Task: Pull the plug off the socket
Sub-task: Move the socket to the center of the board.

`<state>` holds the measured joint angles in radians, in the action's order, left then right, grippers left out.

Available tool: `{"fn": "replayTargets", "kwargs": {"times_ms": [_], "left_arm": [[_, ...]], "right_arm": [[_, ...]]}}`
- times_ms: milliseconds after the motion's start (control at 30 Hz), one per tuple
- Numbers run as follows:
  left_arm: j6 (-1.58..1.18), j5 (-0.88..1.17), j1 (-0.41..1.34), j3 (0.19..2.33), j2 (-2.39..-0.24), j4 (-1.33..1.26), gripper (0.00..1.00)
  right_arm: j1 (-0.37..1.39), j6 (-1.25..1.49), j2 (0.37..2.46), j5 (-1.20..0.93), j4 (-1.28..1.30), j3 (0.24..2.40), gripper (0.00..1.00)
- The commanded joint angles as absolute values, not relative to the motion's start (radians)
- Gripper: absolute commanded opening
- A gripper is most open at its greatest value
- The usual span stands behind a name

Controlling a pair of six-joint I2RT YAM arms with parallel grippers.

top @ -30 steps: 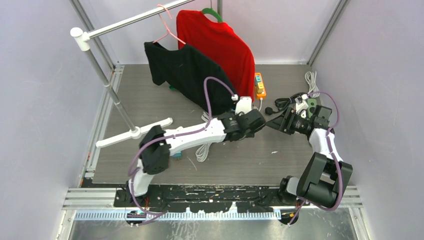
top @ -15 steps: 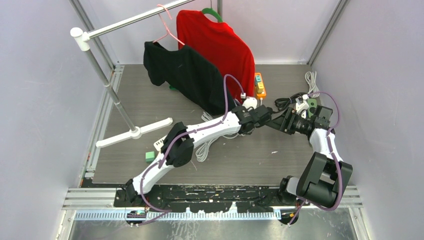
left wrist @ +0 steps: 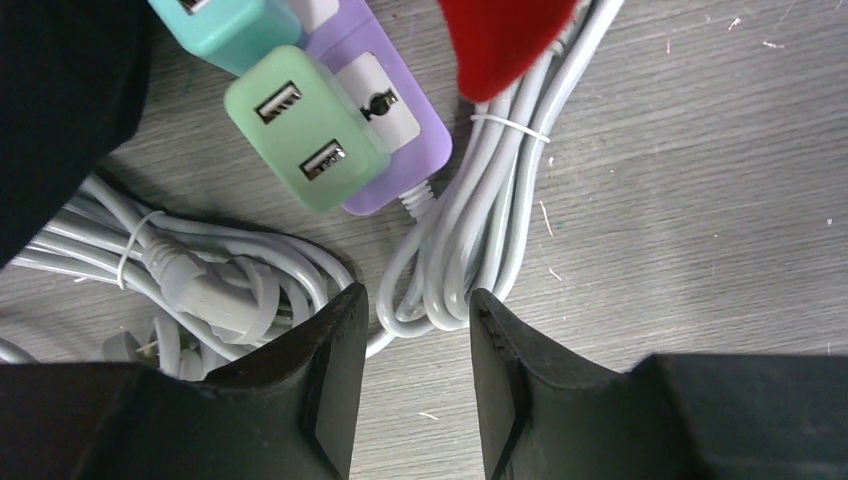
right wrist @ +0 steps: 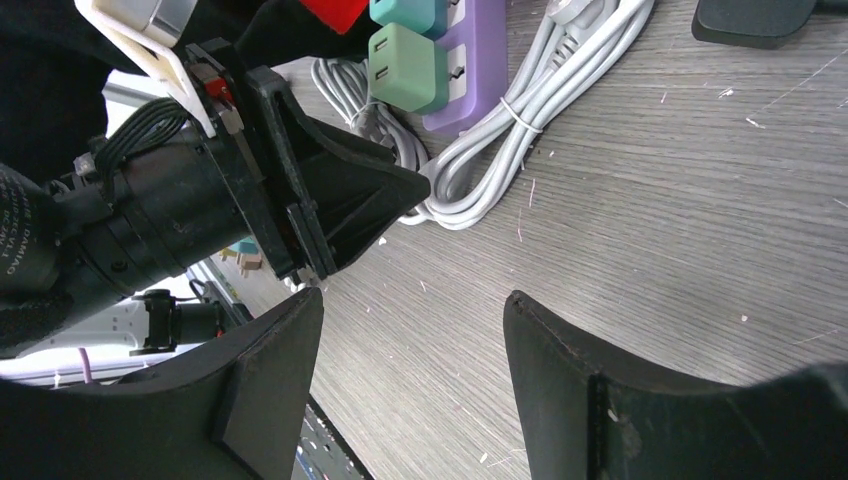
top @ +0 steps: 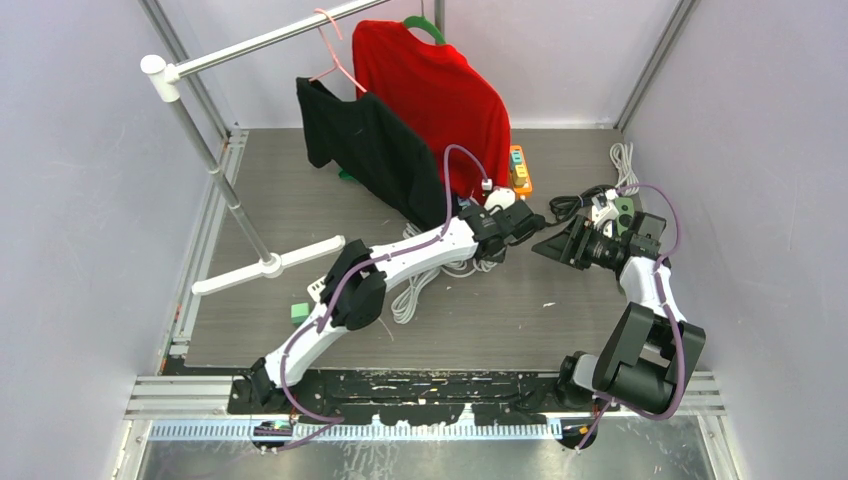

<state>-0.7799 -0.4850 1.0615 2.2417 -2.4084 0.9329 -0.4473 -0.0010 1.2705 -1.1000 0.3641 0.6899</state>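
A purple socket strip (left wrist: 385, 110) lies on the table, with a light-green USB plug (left wrist: 300, 130) and a teal plug (left wrist: 225, 25) seated in it. My left gripper (left wrist: 418, 300) hovers just short of the strip's cable end, open, with a white cable coil (left wrist: 480, 230), the strip and bare table beyond its fingertips. In the right wrist view the green plug (right wrist: 405, 68) and strip (right wrist: 478, 60) sit past the left gripper's tip (right wrist: 400, 190). My right gripper (right wrist: 412, 305) is open and empty over bare table. From above, left gripper (top: 530, 222) and right gripper (top: 548, 247) nearly meet.
A red shirt (top: 435, 90) and a black shirt (top: 375, 150) hang on a rack over the back of the table; the red hem (left wrist: 500, 40) dips beside the strip. An orange power strip (top: 519, 170), bundled white cables (left wrist: 190, 280) and a black adapter (right wrist: 750, 20) lie nearby.
My left arm has lowered its gripper toward the purple strip, and its jaws have narrowed a little. The right arm has stayed put.
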Motion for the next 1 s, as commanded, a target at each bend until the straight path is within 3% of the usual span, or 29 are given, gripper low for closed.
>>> {"fn": "replayTargets", "kwargs": {"times_ms": [0, 200, 367, 567, 767, 967], "left_arm": [[-0.763, -0.480, 1.063, 2.277, -2.425, 0.899, 0.43], [-0.762, -0.466, 1.050, 2.297, -2.456, 0.915, 0.44], [-0.762, -0.436, 1.048, 2.299, -2.459, 0.909, 0.38], [-0.765, -0.414, 1.048, 2.293, -2.455, 0.907, 0.25], [-0.743, -0.418, 1.053, 2.284, -2.427, 0.903, 0.04], [-0.685, -0.448, 1.074, 2.219, -2.327, 0.848, 0.00]], "right_arm": [[-0.455, -0.025, 1.279, -1.124, 0.358, 0.702, 0.71], [-0.456, -0.025, 1.283, -1.127, 0.361, 0.704, 0.71], [-0.455, -0.028, 1.284, -1.131, 0.362, 0.705, 0.71], [-0.456, -0.028, 1.287, -1.131, 0.364, 0.706, 0.71], [-0.456, -0.029, 1.289, -1.132, 0.364, 0.707, 0.71], [-0.456, -0.031, 1.289, -1.135, 0.365, 0.707, 0.71]]}}
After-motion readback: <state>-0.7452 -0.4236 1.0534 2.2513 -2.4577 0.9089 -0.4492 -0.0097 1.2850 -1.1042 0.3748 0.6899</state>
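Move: The near bend of the tied grey cord bundle lies about 3 cm below the left hand, roughly 1 cm ahead and 1 cm right. The green plug on the purple socket stands some 7 cm ahead and 4 cm left; a second cord coil lies 8 cm left and 1 cm ahead. From the right hand, the near bend lies roughly 5 cm ahead, 11 cm left and 8 cm lower. The left hand sinks about 2.5 cm onto the near cord bend, then closes its half-open fingers around it. ##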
